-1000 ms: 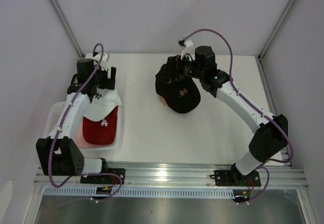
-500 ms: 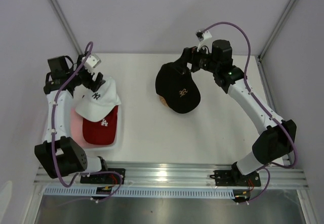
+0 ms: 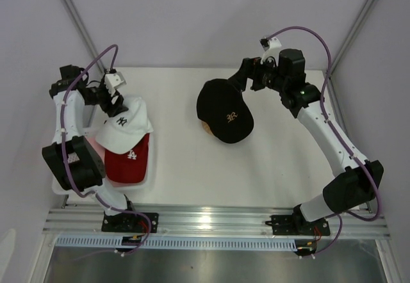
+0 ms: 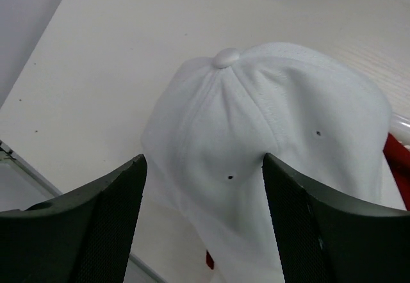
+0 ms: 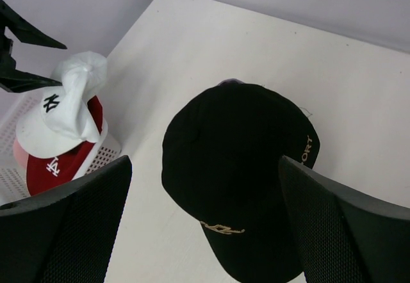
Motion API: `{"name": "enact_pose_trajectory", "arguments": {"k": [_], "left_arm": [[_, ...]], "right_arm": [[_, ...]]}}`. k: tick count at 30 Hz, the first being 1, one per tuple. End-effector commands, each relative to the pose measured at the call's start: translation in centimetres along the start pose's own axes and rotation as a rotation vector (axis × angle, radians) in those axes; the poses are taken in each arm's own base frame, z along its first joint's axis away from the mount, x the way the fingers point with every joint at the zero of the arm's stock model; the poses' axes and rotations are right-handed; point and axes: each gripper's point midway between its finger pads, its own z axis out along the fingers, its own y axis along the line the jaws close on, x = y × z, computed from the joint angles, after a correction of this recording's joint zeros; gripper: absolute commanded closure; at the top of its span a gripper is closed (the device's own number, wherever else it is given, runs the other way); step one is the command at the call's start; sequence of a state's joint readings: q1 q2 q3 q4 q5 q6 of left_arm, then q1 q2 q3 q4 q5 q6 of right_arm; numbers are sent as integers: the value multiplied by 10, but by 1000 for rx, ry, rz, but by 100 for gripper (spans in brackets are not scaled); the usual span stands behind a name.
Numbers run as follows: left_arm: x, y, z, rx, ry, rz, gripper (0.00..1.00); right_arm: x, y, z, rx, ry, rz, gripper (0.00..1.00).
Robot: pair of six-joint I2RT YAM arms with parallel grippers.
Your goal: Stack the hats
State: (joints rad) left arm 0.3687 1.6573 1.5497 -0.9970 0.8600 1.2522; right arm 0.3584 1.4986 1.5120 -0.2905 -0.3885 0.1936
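A white hat (image 3: 122, 127) with a black NY logo lies on a red hat (image 3: 130, 162) in the white basket (image 3: 150, 179) at the left. My left gripper (image 3: 114, 102) is open at the back of the white hat. In the left wrist view that white hat's crown (image 4: 269, 116) lies between the spread fingers (image 4: 96, 232). A black hat (image 3: 224, 113) with a gold logo sits mid-table on a wooden stand (image 3: 205, 127). My right gripper (image 3: 245, 78) hangs open above and behind the black hat (image 5: 237, 168), holding nothing.
The basket wall (image 5: 106, 148) stands near the left wall, with a pink edge (image 3: 96, 143) showing under the red hat (image 5: 57, 161). Metal frame posts rise at the back corners. The rail with both arm bases runs along the near edge.
My left gripper turned at the back of the white hat and its arm swung left. My right gripper lifted off the black hat toward the back right.
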Motion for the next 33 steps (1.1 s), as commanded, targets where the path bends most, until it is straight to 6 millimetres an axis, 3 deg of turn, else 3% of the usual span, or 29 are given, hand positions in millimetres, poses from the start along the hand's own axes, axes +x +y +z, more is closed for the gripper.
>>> {"name": "enact_pose_trajectory", "arguments": {"k": [1,6,13,14,15,16,19,20,21,23,24,27,28,30,31,32,33], "left_arm": [[-16,8,-8,22,-52,100,24],[-11,17,1,46,-61,85,22],[21,-5,19,124,11,-2,28],[18,-4,17,114,10,3,33],[15,-6,16,113,2,-4,62],[11,-5,14,103,-11,-8,72],[-25,-3,-1,46,-75,17,83],[-35,-2,-6,21,-85,15,91],[-59,4,-18,-50,-112,-8,99],[-84,8,-28,-124,-149,-69,99],[-110,11,-44,-202,-198,-137,99],[-149,3,-51,-286,-267,-264,99],[-159,5,-64,-395,-259,-275,99],[-186,-17,-57,-395,-304,-360,99],[-199,-22,-66,-432,-338,-388,99],[-217,-44,-55,-370,-381,-475,99],[-225,-52,-53,-371,-411,-533,99]], "right_arm": [[-45,20,-28,-15,-109,-41,0],[-53,24,-41,-3,-146,-56,1],[-59,27,-50,3,-161,-51,1],[-59,26,-52,12,-164,-50,0],[-58,24,-52,24,-166,-50,0],[-59,26,-56,26,-175,-55,1],[-60,21,-60,56,-199,-57,1],[-63,20,-64,65,-214,-49,1],[-66,17,-65,79,-234,-42,1],[-65,9,-67,98,-247,-10,1],[-64,10,-66,79,-248,35,1],[-65,5,-64,46,-274,127,1],[-63,4,-63,36,-276,146,1],[-57,3,-61,17,-282,189,1],[-56,3,-62,16,-286,203,0],[-51,1,-62,19,-283,220,1],[-51,0,-65,22,-284,243,1]]}}
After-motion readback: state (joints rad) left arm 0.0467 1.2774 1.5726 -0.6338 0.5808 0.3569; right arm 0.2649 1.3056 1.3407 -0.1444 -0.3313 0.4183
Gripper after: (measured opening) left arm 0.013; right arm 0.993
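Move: The left hand is open just above the white hat's crown. The hat's middle is about 3 cm to its right, level with it fore and aft, and 6 cm below. The red hat is some 9 cm back, 4 cm right and 13 cm down, and the black hat on the stand is roughly 45 cm right, 4 cm ahead and slightly lower. The white hat lies about 52 cm left of the right hand, nearly level fore and aft, some 19 cm below. The left fingers pinch the white hat's crown, shutting fully after a dip of about 3.5 cm. They keep hold as the arm lifts fast, some 20 cm from its lowest point, then also swings about 10 cm right towards the stand, the wrist turning. The open, empty right hand rises about 6 cm, sinks partway back and draws some 5 cm right, away from the black hat. ##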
